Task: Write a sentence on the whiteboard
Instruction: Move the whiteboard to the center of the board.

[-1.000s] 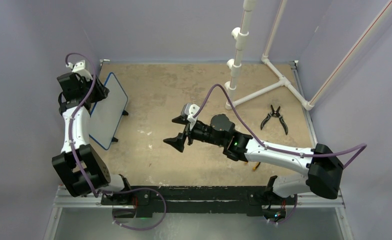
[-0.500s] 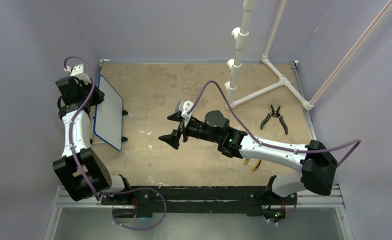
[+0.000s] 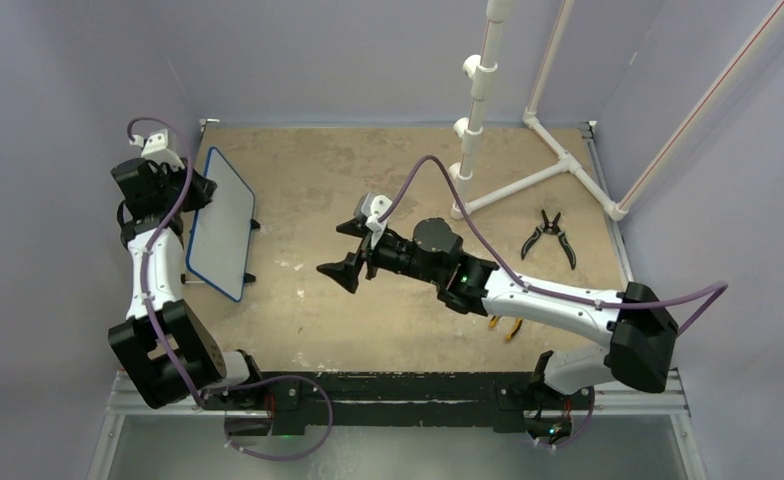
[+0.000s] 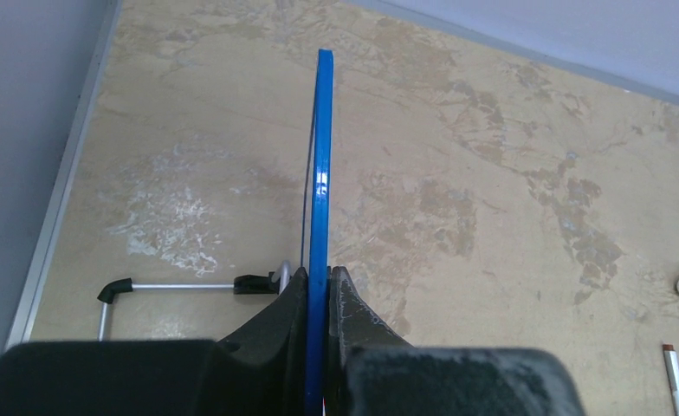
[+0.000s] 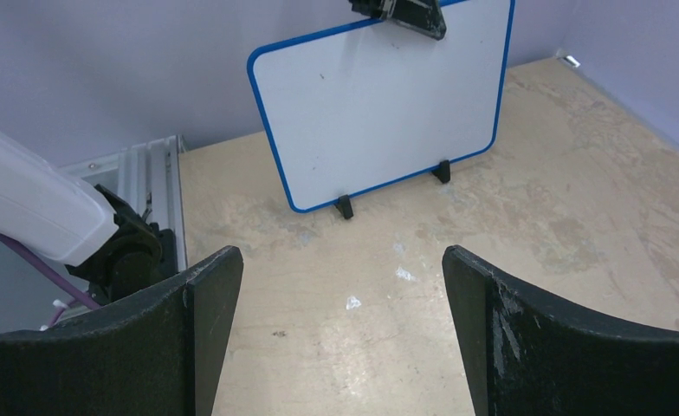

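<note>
The whiteboard [image 3: 223, 222] stands on its black feet at the table's left side, white with a thin blue rim. My left gripper [image 3: 194, 190] is shut on its top edge; in the left wrist view the blue rim [image 4: 321, 173] runs edge-on between the closed fingers [image 4: 320, 273]. In the right wrist view the whiteboard [image 5: 379, 104] faces me with a plain white face, and the sentence is out of view. My right gripper [image 3: 340, 250] hovers over mid-table, open and holding nothing [image 5: 340, 260], pointed at the board.
Black pliers [image 3: 550, 237] lie at the right. A white pipe frame [image 3: 528, 150] stands at the back right. An orange-handled tool [image 3: 508, 328] peeks from under the right arm. A red-tipped pen [image 4: 674, 381] lies on the table. Purple walls close in on the left and back.
The left gripper has shut on the board's top edge. The right arm has shifted a little left, towards the board.
</note>
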Robot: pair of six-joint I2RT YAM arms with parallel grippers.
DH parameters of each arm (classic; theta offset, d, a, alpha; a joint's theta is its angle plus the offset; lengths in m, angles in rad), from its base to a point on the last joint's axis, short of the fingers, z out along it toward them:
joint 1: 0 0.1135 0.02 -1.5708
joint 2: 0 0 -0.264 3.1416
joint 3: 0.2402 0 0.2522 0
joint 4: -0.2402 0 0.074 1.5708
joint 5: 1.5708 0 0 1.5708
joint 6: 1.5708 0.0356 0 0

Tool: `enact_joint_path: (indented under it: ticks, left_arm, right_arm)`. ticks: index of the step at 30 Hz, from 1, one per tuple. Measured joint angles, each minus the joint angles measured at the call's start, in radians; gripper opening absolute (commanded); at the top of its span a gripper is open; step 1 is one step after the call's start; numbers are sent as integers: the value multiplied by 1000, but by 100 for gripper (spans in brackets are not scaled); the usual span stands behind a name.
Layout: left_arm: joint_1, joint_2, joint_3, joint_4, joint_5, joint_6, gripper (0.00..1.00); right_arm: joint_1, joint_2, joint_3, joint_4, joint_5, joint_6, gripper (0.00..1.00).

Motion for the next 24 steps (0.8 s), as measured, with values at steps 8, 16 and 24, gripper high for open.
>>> enact_joint_path:
  ticks: [8,16,24]
  left_arm:
    - [-10,-3,-17,40,5,-64,0]
    - [-75,0,-42,88,2,-153,0]
    - [-224,46,-42,162,-20,-241,0]
  right_arm:
    - [0,-61,-52,42,13,1,88]
    - [0,-68,-129,79,14,10,88]
    - [0,-96,-158,100,15,10,88]
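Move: The left hand already pinches the top edge of the whiteboard, whose middle lies about 7 cm back, 3 cm right and 9 cm below the hand. The table's centre, where the board is going, is roughly 38 cm right, 8 cm back and 21 cm down; the marker lies some 50 cm right and 12 cm back, at table height. From the open right hand, the whiteboard's middle is about 26 cm left, 9 cm ahead and 18 cm lower. Rightward and gathering speed after a slow start, the left hand carries the whiteboard by its top edge about 9 cm towards the table's centre, easing some 3 cm forward at nearly constant height. Its left side dips about 10 degrees and it turns slightly clockwise, fingers staying shut on the rim. The open right hand bobs briefly up, then down, and backs off 2–3 cm to the right. ##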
